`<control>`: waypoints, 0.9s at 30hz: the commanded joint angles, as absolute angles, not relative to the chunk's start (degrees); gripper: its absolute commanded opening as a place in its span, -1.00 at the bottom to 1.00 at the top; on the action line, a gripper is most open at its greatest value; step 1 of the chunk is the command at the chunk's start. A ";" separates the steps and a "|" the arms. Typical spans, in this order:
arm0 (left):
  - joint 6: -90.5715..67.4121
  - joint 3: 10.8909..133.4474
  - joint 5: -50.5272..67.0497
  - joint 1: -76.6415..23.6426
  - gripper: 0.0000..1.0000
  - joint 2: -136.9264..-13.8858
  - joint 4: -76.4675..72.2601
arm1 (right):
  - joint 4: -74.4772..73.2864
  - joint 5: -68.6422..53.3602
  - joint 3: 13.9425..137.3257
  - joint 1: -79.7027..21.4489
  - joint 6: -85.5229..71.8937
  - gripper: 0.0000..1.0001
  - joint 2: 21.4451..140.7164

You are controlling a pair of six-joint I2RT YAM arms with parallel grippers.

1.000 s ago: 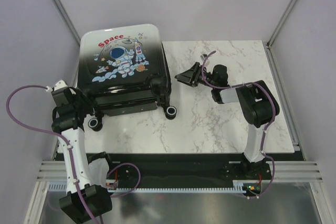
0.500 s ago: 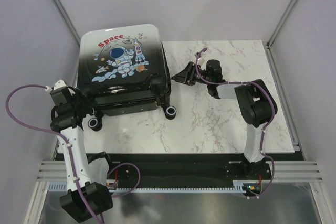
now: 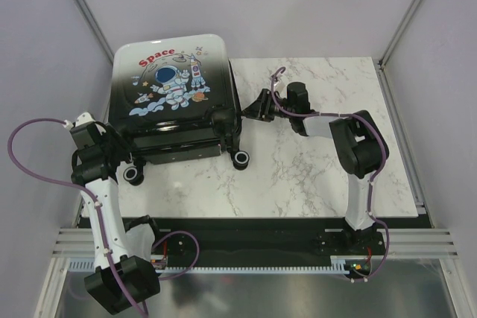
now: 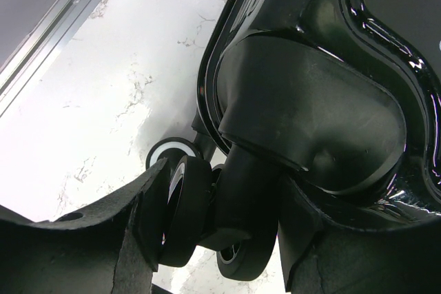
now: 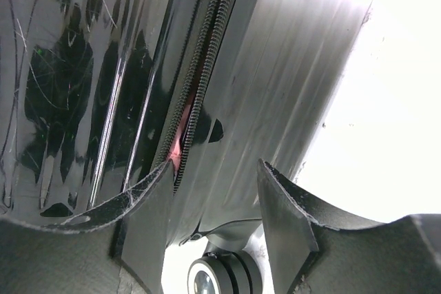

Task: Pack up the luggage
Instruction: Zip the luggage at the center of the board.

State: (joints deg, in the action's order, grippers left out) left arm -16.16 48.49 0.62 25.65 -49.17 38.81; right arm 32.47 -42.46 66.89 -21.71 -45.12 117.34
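The luggage (image 3: pixel 171 94) lies flat at the table's back left with its astronaut print facing up and its lid down. My left gripper (image 3: pixel 125 165) is at the near-left corner, shut on a black caster wheel (image 4: pixel 189 211) that fills the gap between its fingers (image 4: pixel 138 232). My right gripper (image 3: pixel 252 107) is open against the right side wall of the luggage (image 5: pixel 262 87). One of its fingertips (image 5: pixel 148 211) lies by the zipper (image 5: pixel 200 80), where something pink shows in the seam. The other fingertip is at the shell's lower edge.
A second wheel (image 3: pixel 242 158) sticks out at the case's near-right corner and also shows below the right jaws as a wheel (image 5: pixel 220 277). The white marble table (image 3: pixel 313 169) stretches right of the case. Metal frame posts and grey walls close in both sides.
My right gripper has slid left across the table up to the suitcase's side, and its jaws have narrowed a little. The left arm and the suitcase have stayed put.
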 commanded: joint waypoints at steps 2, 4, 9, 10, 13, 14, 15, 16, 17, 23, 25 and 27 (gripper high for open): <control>-17.93 47.90 -15.29 29.36 -0.95 -50.89 38.06 | 25.67 -39.11 70.31 -23.46 -38.94 0.15 118.74; -17.84 47.81 -15.21 29.36 -0.95 -50.71 38.06 | 23.57 -38.94 71.36 -24.60 -37.53 0.14 117.95; -18.28 47.46 -15.03 29.36 -0.95 -50.63 38.14 | 21.45 -39.37 72.42 -26.89 -36.65 -0.28 117.42; -18.28 47.46 -15.12 29.27 -0.95 -50.54 38.14 | 21.10 -39.55 72.42 -27.07 -36.56 -0.39 117.42; -18.19 47.55 -15.03 29.36 -0.95 -50.89 38.06 | 19.70 -39.29 71.29 -26.98 -36.39 -0.94 116.99; -18.11 47.81 -15.12 29.36 -0.95 -51.06 38.14 | 18.99 -37.98 71.02 -26.98 -35.60 -1.00 116.46; -17.93 47.99 -15.29 29.44 -0.95 -51.15 38.14 | 18.64 -37.79 70.58 -26.46 -35.25 -1.00 115.24; -17.84 48.25 -15.47 29.44 -0.96 -51.33 38.06 | 17.76 -37.27 69.79 -26.37 -34.98 -1.00 114.62; -17.75 48.43 -15.64 29.53 -0.95 -51.33 38.06 | 17.23 -36.31 69.35 -26.02 -34.63 -1.00 112.87; -18.28 49.31 -15.38 29.71 -0.95 -50.89 38.15 | 16.08 -36.30 65.84 -25.66 -34.54 -1.00 106.45; -18.37 49.31 -15.38 29.79 -0.95 -50.89 38.06 | 16.70 -36.39 63.73 -25.66 -34.98 -1.00 105.12; -18.46 49.13 -15.47 29.79 -0.95 -51.06 38.06 | 16.79 -36.65 62.15 -25.84 -35.16 -1.00 104.24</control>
State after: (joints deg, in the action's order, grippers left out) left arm -14.24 48.80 -0.40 26.65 -49.54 38.46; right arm 21.32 -32.69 65.23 -25.96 -36.51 108.73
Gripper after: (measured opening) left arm 0.626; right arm 0.018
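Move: The right hand, open at the luggage's right side, has the zipper pull area about 2 cm to its left, level fore and aft and about 1 cm higher. The lower right wheel is some 14 cm back, 2 cm left and 6 cm lower; the lid's back right corner is about 7 cm left, 1 cm back and 8 cm up. The left hand already grips the upper left wheel; the zipper spot is some 13 cm ahead of it, 37 cm right, 6 cm lower. The right fingertips come in against the zipper edge, going about 2 cm left, and shut fully there, seeming to pinch the pull. Still shut, they ease back out to the right by some 1.5 cm while rising, then draw back towards the wheels by about 1.5 cm, fingers tipping down slightly. The left hand keeps its grip on the upper left wheel and shifts about 1 cm left. ##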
